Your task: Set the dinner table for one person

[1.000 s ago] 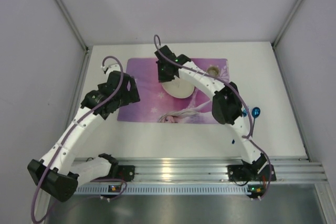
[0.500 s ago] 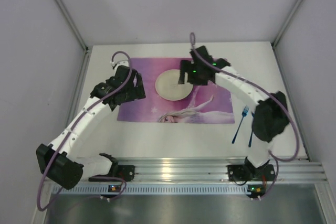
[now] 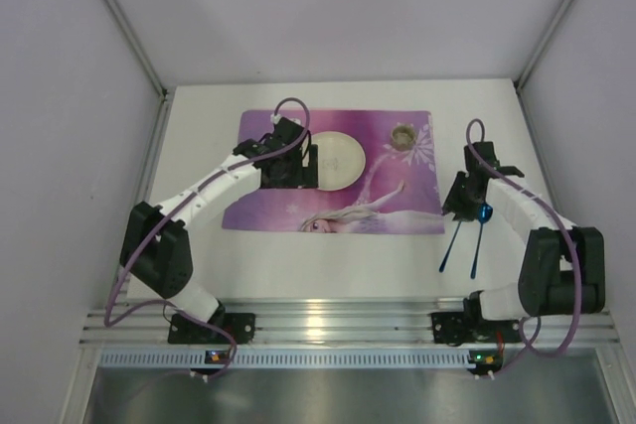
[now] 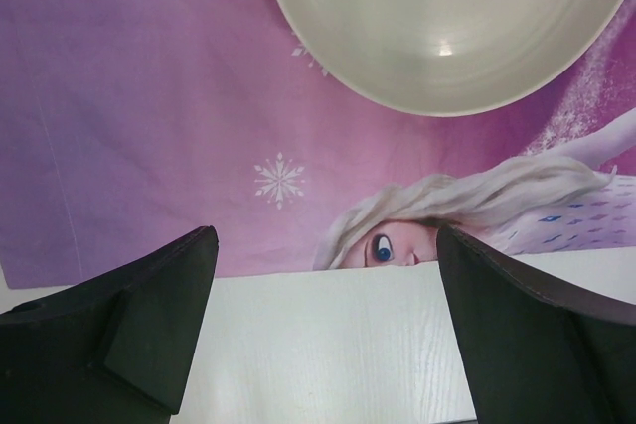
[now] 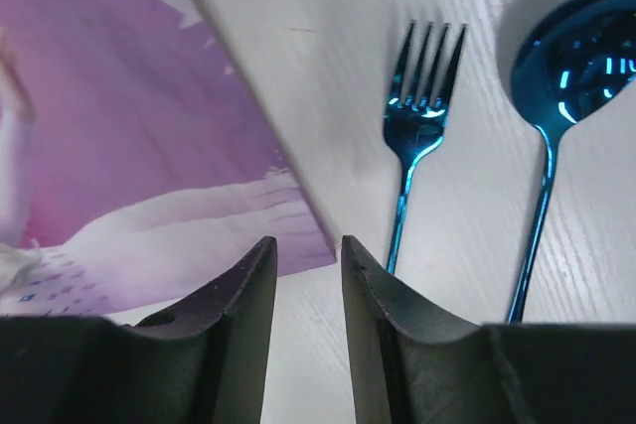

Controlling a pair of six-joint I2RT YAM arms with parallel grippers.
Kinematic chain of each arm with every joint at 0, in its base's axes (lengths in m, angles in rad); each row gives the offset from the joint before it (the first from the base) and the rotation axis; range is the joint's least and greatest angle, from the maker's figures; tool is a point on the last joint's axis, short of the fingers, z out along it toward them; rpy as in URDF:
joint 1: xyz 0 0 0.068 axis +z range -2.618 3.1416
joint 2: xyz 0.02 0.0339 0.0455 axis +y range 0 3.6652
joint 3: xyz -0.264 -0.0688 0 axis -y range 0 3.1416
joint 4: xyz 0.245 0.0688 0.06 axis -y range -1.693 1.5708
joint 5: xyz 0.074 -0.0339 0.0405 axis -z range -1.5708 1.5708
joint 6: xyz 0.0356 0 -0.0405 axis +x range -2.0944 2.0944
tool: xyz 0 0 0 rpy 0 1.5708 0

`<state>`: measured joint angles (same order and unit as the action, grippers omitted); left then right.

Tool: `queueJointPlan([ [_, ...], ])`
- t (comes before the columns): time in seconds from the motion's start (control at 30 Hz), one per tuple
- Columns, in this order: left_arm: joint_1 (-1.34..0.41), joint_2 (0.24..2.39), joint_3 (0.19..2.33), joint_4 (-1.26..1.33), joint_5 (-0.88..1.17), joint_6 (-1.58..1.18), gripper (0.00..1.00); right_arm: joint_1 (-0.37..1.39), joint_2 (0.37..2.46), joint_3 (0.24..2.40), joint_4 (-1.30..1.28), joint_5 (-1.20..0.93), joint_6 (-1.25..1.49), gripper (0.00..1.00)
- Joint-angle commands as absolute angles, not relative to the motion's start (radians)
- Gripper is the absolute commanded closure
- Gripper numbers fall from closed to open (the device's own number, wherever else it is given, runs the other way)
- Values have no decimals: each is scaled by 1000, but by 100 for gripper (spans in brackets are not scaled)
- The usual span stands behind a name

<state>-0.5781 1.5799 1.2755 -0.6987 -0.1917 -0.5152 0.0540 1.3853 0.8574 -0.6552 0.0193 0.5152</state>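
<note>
The dinner table [image 3: 348,265] is a white top carrying a purple printed placemat [image 3: 388,206]. A cream plate [image 3: 338,159] rests on the mat, with a small cup [image 3: 403,135] to its right. My left gripper [image 3: 301,168] hovers at the plate's left edge, wide open and empty [image 4: 328,275]; the plate [image 4: 447,27] lies ahead of it. A blue fork [image 3: 451,243] and a blue spoon [image 3: 478,240] lie side by side right of the mat. My right gripper [image 3: 463,204] sits over the fork's tines, its jaws narrowly apart and empty [image 5: 308,250], with the fork [image 5: 422,126] and spoon [image 5: 571,57] ahead.
A silver aluminium rail [image 3: 348,320] runs along the near edge, with both arm bases on it. Pale walls close in the table at the left, right and back. The placemat's right corner [image 5: 298,235] lies just in front of the right fingers.
The left arm swung right to the plate's left edge. The right arm left the plate, passed over the cup, and now hangs over the fork and spoon; its jaws widened, then narrowed.
</note>
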Motion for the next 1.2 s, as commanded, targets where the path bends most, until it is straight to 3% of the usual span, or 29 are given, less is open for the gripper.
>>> queueJointPlan([
  [0.0, -577, 1597, 1348, -641, -160, -486, 4, 8, 1405, 858, -650, 26, 515, 67],
  [0.47, -572, 1586, 1315, -655, -198, -456, 3, -51, 1574, 867, -650, 118, 512, 66],
  [0.6, -565, 1583, 1324, -664, -206, -453, 3, -51, 1623, 873, -637, 129, 511, 79],
  [0.73, -554, 1577, 1325, -667, -201, -454, 3, -51, 1640, 897, -635, 141, 502, 99],
  [0.8, -554, 1574, 1328, -667, -202, -454, 3, -49, 1635, 914, -646, 149, 489, 100],
  [1.03, -552, 1571, 1377, -690, -236, -445, 3, 46, 1514, 1174, -808, 206, 498, 100],
  [1.17, -529, 1562, 1434, -733, -290, -442, 2, 275, 1519, 1417, -900, 180, 540, 100],
])
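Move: The right hand hovers just left of the fork's head, near-shut: the fork's middle lies about 6 cm back, 2 cm to its right and 4 cm below. The spoon's middle is some 8 cm back and 8 cm right, the mat corner about 4 cm back and 1 cm left, and the cup some 20 cm ahead and 11 cm left. From the left hand, the fork is about 43 cm right, 10 cm back and 12 cm down. The right hand sinks and slides right about 4 cm each way, easing back a little and tipping its fingers nearer to vertical, until the partly open fingers come around the fork's handle below the head and pinch shut on it. Then it lifts the fork quickly, roughly 9 cm up and 7 cm forward with some left, towards the cup, tilting back up. ##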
